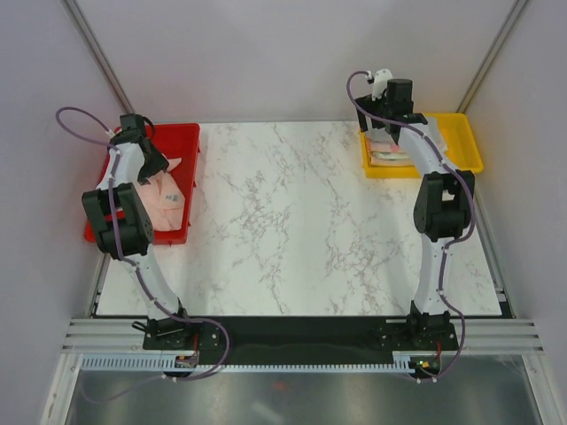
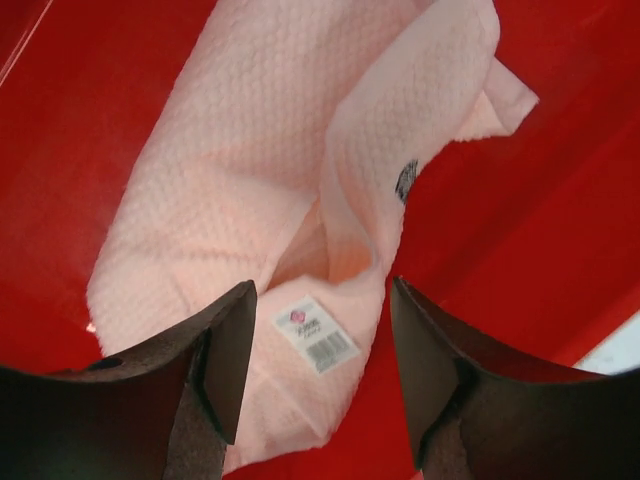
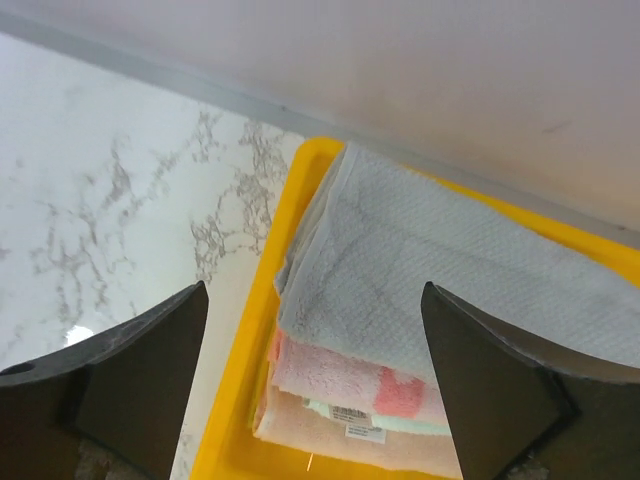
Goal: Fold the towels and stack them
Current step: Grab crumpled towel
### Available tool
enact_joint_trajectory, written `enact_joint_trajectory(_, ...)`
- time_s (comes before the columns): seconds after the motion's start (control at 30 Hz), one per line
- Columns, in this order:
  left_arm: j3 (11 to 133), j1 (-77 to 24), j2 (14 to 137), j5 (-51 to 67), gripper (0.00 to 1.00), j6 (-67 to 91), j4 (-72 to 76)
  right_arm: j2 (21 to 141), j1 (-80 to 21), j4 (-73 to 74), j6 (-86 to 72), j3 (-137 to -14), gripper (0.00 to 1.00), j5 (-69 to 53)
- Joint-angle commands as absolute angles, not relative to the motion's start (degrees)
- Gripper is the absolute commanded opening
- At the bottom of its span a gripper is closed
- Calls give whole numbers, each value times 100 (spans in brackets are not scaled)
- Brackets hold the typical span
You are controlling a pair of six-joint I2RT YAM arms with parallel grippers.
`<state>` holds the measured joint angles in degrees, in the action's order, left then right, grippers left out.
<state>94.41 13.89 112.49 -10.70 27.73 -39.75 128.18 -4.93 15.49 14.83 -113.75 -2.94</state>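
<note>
A crumpled pale pink towel [image 2: 240, 190] with a white barcode tag [image 2: 316, 335] lies in the red tray [image 2: 560, 200]. My left gripper [image 2: 320, 370] hangs just above it, open, and the tagged end of the cloth shows between the two dark fingers. From above, this towel [image 1: 168, 199] fills the middle of the tray under the left gripper [image 1: 152, 162]. My right gripper [image 3: 315, 380] is open over a stack of folded towels [image 3: 440, 280] in the yellow tray [image 3: 240, 380]. The stack is grey on top, then pink, mint and peach, and nothing is held.
The red tray [image 1: 182, 133] stands at the table's left edge and the yellow tray [image 1: 461, 133] at the back right corner. White marble tabletop [image 1: 292, 221] lies between them. Grey walls close in on the back and both sides.
</note>
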Motion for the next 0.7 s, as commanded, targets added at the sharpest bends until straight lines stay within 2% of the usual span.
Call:
enact_joint_trajectory(0.0,10140,1345,12090,-1433,63,2611,-3981,11805,-510,1222,1020,-11321,96,-316)
enact_joint_trajectory(0.17,10713,1353,12813,-951,58,2128,-4034,11120,-510,1239,451,-11022,95,-439)
enact_joint_trajectory(0.3,11240,1354,12894,-704,6,2083,-4385,10557,-527,1231,18,-10636,95,-852)
enact_joint_trajectory(0.33,11267,1354,12546,-581,2,2083,-4403,10434,-527,1230,9,-10435,95,-931)
enact_joint_trajectory(0.53,11794,1135,10883,191,2,2048,-4342,8969,-536,1073,-895,-9259,95,-1396)
enact_joint_trajectory(0.67,11639,827,9759,2155,2,2407,-4097,7807,-536,668,-1520,-8088,95,-1643)
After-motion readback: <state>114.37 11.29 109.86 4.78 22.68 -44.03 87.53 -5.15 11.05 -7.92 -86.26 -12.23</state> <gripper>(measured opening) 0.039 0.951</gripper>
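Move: The crumpled pale-pink towel lies in the red bin, its middle about 2 cm back of the open left hand, level sideways and some 8 cm below. The red bin's middle is roughly 5 cm to that hand's left and 2 cm back. From the right hand the crumpled towel is about 72 cm left, 19 cm back and 13 cm lower; the folded stack lies some 14 cm right, 3 cm back and 11 cm below it. The crumpled towel's far part, near its black mark, is pinched by the left hand, which sinks about 8 cm while edging forward and shuts its fingers there, then climbs some 22 cm, fast, swinging right late and tipping its fingers up. The right hand, still open, leaves the folded stack, first rising about 18 cm, then drawing back 15 cm or so as it rolls left side up. ##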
